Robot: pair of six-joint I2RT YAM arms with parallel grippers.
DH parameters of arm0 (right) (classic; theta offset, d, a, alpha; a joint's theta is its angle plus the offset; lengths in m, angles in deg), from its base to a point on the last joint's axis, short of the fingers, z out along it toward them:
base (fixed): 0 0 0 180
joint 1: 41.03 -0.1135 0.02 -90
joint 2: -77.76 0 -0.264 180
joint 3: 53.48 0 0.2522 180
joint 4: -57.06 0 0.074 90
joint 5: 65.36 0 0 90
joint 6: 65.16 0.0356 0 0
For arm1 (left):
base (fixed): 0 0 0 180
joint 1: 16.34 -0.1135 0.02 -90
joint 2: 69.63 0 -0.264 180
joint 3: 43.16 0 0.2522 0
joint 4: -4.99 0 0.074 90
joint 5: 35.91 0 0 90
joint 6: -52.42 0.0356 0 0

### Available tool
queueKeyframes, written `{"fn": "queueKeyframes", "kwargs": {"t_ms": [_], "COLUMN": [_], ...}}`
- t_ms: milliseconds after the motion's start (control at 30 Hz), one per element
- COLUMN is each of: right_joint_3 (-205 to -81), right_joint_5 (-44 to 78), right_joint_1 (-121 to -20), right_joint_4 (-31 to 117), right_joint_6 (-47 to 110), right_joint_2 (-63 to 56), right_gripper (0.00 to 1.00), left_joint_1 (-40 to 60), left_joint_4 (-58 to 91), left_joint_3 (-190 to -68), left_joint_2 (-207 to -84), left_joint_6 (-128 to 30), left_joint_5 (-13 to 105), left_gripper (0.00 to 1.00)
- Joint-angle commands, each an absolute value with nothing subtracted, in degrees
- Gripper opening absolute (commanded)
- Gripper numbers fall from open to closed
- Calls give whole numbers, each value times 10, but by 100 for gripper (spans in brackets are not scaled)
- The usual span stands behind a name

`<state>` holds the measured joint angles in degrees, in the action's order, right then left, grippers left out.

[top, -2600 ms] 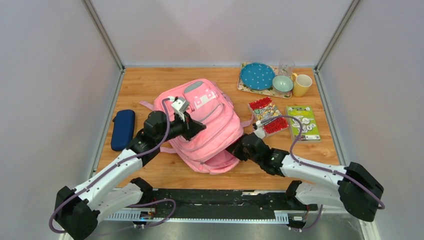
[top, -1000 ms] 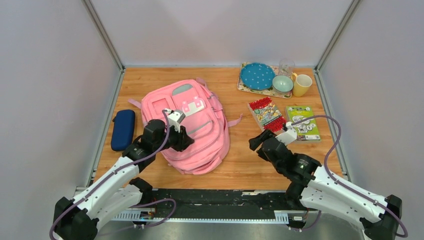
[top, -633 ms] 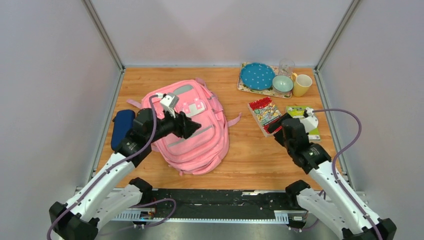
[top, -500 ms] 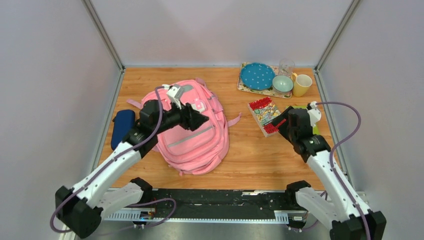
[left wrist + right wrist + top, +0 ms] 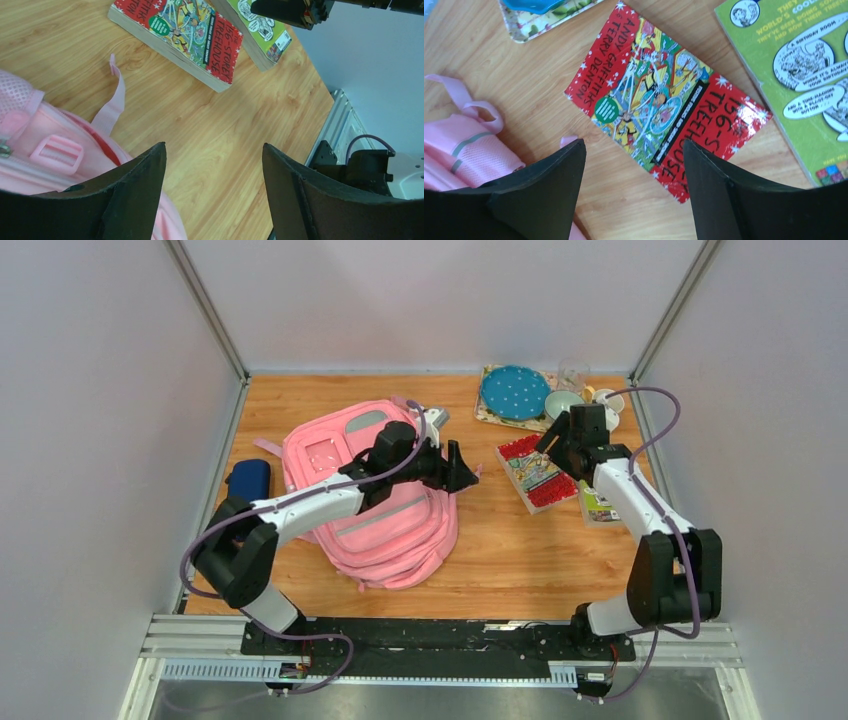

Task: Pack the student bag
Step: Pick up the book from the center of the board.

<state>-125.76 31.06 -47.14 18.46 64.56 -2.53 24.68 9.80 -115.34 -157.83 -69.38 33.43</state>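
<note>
The student bag (image 5: 385, 515), a large pink backpack, lies flat on the left half of the wooden table. My left gripper (image 5: 466, 473) reaches past the bag's right edge and stands open over bare wood, holding nothing. In the left wrist view the left gripper (image 5: 214, 150) has the bag's corner (image 5: 35, 150) and a loose pink strap (image 5: 112, 102) to its left. My right gripper (image 5: 548, 447) hovers open above the red book (image 5: 533, 475). In the right wrist view the right gripper (image 5: 634, 146) is empty, with the red book (image 5: 659, 105) just beyond its tips.
A green book (image 5: 796, 65) lies right of the red one, partly under my right arm in the top view. A tray (image 5: 487, 412) with a blue plate (image 5: 513, 392) and a bowl (image 5: 560, 402) stands at the back right. A navy zip case (image 5: 243, 482) lies left of the bag.
The left gripper has opened and stretched right, across the bag to its right edge. The right arm has swung back and away from me, to above the red book. The bag has shifted slightly.
</note>
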Motion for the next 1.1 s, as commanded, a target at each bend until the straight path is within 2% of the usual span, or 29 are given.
{"fn": "queueKeyframes", "kwargs": {"t_ms": [0,367,500,800,1067], "right_joint_3": [-1304,-1325,-1339,-1369,-1268], "right_joint_5": [325,287,215,181,130], "right_joint_1": [-460,-416,-393,-381,-381], "right_joint_4": [230,284,306,318,355], "right_joint_6": [590,543,530,523,555], "right_joint_2": [-73,-167,-209,-288,-251], "right_gripper": [74,76,75,74,69], "left_joint_1": [265,298,305,314,315], "left_joint_4": [47,46,59,85,107], "left_joint_3": [-1204,-1286,-1336,-1404,-1412], "left_joint_2": [-1637,-1757,-1802,-1882,-1934], "left_joint_6": [-715,-730,-737,-741,-752], "left_joint_5": [347,350,346,354,357], "left_gripper": [78,79,79,80,80]}}
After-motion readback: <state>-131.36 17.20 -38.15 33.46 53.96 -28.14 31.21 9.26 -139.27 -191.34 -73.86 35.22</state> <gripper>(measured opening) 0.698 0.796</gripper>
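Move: The book in the middle of the board lies about 6 cm ahead of the right gripper, 2 cm to its right and 11 cm below. The green book lies some 17 cm to the right of that book and 4 cm nearer the bases; the blue plate stands about 21 cm beyond it and 5 cm left. From the left gripper the book is about 12 cm ahead, 20 cm right and 17 cm below, while the pink bag's middle lies some 24 cm left and 4 cm ahead. Sink the right gripper about 10 cm while reaching some 7 cm forward over the book, fingers kept wide, and bring its right finger against the book's spine, on the side facing the green book. Meanwhile swing the open left gripper about 11 cm right and as much down, slightly forward, off the bag towards the book's near corner, dropping more steeply at the end and tipping down some 10 degrees. ##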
